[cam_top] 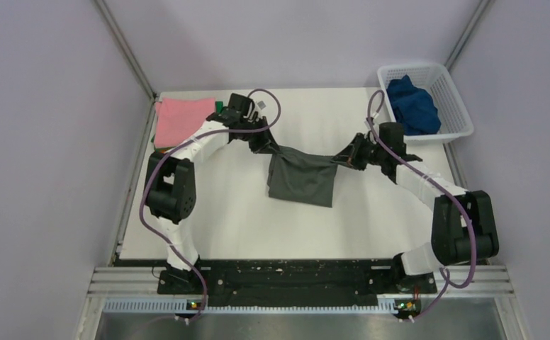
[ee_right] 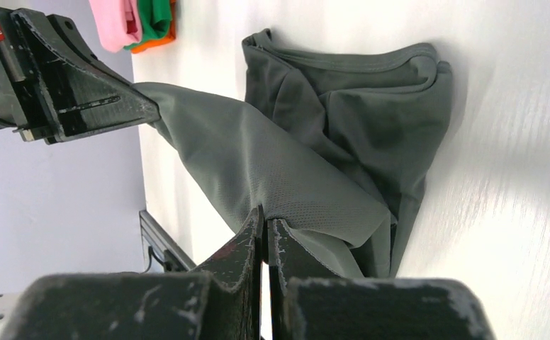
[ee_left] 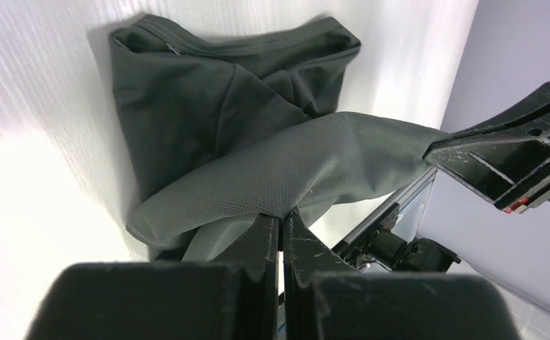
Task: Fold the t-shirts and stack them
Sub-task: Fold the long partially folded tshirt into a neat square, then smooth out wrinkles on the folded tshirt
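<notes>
A dark grey t-shirt hangs in the middle of the table, stretched between both grippers, its lower part lying on the surface. My left gripper is shut on its left top corner. My right gripper is shut on its right top corner. A pink t-shirt lies folded at the far left on a stack; green and orange cloth shows under it in the right wrist view. A dark blue t-shirt lies bunched in the basket.
A white mesh basket stands at the far right corner. Grey walls close in the table on the left, right and back. A metal rail runs along the near edge by the arm bases.
</notes>
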`<state>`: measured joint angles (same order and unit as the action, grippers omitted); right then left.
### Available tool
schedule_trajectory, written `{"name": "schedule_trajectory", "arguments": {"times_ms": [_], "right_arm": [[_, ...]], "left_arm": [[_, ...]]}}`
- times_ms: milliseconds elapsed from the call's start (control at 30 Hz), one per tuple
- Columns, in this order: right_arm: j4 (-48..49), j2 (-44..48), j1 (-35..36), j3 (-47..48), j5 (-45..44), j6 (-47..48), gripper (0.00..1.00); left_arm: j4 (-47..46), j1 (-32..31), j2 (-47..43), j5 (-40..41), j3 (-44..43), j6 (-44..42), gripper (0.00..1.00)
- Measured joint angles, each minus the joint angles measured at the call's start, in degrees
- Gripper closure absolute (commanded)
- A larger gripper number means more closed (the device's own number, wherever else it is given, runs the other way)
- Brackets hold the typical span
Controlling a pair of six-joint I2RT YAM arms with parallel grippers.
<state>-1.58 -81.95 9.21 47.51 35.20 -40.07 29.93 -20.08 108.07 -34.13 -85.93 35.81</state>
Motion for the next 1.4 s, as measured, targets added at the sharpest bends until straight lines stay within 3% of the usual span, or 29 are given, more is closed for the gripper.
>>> {"name": "schedule_trajectory", "arguments": {"times_ms": [233,367,433,533,567,600,633,667,700,867,1133,1400], "right_arm": [[5.29,-5.46,-0.13,0.59,-1.44,-2.08,1.0],[7.52,-6.01,-0.13,0.59,-4.15,-2.49,1.0],[8.92,-7.02,-0.15,0.61,-5.31,-2.45,0.97],[9.9,-9.92,-0.26,1.42,-5.35,-2.1,0.86],[10.21,-11.54,-0.37,2.16,-5.18,-1.95,0.72],[10.23,-12.87,-0.48,2.84,-5.09,-1.9,0.52],[10.19,-14.03,-0.57,3.54,-5.11,-1.75,0.36],[9.99,-14.91,-0.68,4.22,-5.29,-1.55,0.09],[9.73,-15.1,-0.76,4.55,-5.7,-1.75,0.02],[6.6,-11.67,-0.85,5.77,-9.86,0.24,0.01],[5.99,5.07,-0.48,-0.85,-9.75,2.97,0.01],[10.58,-1.92,1.44,-1.97,-5.05,2.82,0.01]], "left_arm": [[1.4,1.36,8.2,-0.55,-5.73,-0.7,1.0],[1.66,1.97,12.09,-0.59,-8.83,-1.03,0.91],[1.77,2.14,13.29,-0.59,-9.86,-1.03,0.81],[1.81,2.43,14.49,-0.44,-11.19,-1.07,0.53],[1.95,2.56,14.69,-0.22,-11.58,-0.94,0.47],[2.05,2.71,14.75,0.13,-12.02,-1.01,0.32],[2.47,2.82,14.86,0.57,-12.74,-0.87,0.05],[2.93,2.95,14.97,0.94,-13.79,-1.01,0.02],[3.37,3.04,15.06,1.22,-14.93,-1.25,0.01],[4.74,3.04,13.81,2.93,-17.97,-1.14,0.01],[3.96,-1.97,4.68,3.76,-8.76,-2.14,0.01],[3.61,-6.75,12.66,3.52,-15.98,-2.32,0.01]]}}
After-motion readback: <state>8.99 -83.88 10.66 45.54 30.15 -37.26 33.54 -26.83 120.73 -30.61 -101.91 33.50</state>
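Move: The grey t-shirt's raised edge is already pinched at its left corner by the left hand and its right corner by the right. The far-left corner of the layer beneath lies about 4 cm ahead of the left hand, 1 cm to its left; the far-right corner about 5 cm ahead of the right hand, straight in line; both some 5 cm below. The pink stack stands roughly 12 cm ahead and 35 cm left of the left hand, the basket 23 cm ahead and 34 cm right of the right hand. The held edge of the grey t-shirt is carried forward and down about 5 cm by both hands together, onto the shirt's far edge, where the fingers open wide and let go while still easing forward. Both hands then rise and draw back; the left shifts some 7 cm right along the far edge, and both dip again, open, low over the shirt. ##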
